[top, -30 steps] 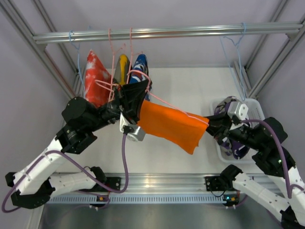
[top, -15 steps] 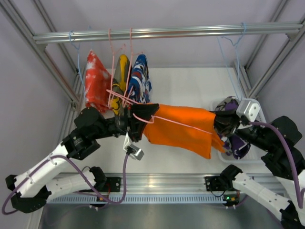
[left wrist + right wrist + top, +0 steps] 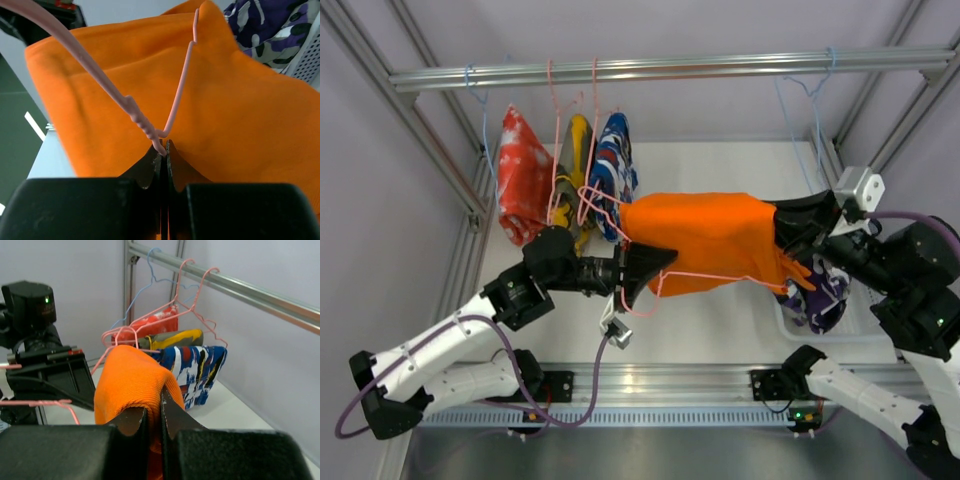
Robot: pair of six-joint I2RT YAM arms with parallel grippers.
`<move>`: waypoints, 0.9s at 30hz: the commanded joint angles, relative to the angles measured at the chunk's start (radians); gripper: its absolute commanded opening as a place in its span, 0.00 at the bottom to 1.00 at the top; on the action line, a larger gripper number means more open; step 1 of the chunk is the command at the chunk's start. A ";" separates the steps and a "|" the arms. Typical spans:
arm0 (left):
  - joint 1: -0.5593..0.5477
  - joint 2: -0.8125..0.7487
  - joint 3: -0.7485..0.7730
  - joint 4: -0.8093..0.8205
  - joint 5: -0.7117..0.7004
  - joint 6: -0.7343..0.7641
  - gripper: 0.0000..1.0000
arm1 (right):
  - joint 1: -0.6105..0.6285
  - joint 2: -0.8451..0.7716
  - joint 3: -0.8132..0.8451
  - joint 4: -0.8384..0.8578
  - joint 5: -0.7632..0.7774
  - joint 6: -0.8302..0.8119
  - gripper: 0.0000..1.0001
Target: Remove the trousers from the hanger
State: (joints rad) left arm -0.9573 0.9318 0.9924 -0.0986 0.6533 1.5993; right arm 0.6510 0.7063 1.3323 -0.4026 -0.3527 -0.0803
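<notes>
The bright orange trousers hang in the air over the table, draped on a pink wire hanger. My left gripper is shut on the hanger's twisted neck, in front of the cloth's left part. At the cloth's right end my right gripper is shut on a fold of the orange trousers. The purple, white and black camouflage trousers lie in the white basket under the right arm.
Far across the table, a metal rail carries a blue hanger with a red-and-white garment, and pink hangers with a yellow one and a blue patterned one. An empty blue hanger hangs at its right. Frame posts stand on both sides.
My left gripper has pulled the hanger away from the rail, toward me and to the right. My right gripper has risen.
</notes>
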 commanded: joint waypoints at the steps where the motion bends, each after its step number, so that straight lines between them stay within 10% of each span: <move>1: 0.005 0.001 -0.038 -0.013 0.063 0.033 0.00 | -0.007 -0.011 0.129 0.307 0.029 0.070 0.00; 16: 0.003 -0.047 -0.169 -0.050 0.109 0.047 0.00 | -0.007 0.076 0.332 0.380 0.176 0.103 0.00; 27: 0.005 -0.139 -0.193 -0.041 0.080 0.018 0.00 | -0.094 -0.060 0.259 0.341 0.526 -0.194 0.00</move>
State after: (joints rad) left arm -0.9562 0.8291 0.7845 -0.1600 0.6968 1.6253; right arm 0.6006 0.7189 1.6001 -0.2626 0.0082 -0.1482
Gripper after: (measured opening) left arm 0.057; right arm 0.044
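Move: The orange trousers, still draped over the hanger's bottom bar, fill the gap between the hands. Their middle lies about 6 cm right of the left gripper, 2 ahead and 3 higher; from the right gripper it is some 11 cm left, 2 back and 6 lower. From the right gripper the basket stands roughly 23 cm right, 10 ahead and 45 below. From the left gripper the hanging blue trousers are about 20 cm ahead, 8 left and 8 lower. Keep the right gripper pinched on the orange trousers' right end and raise it some 14 cm, drawing them up off the hanger; late in the lift swing right about 10 cm, the wrist turning roughly 30 degrees, partly clockwise. Keep the hanger gripped in the left and sink it about 9 cm, easing up slightly at the end. ##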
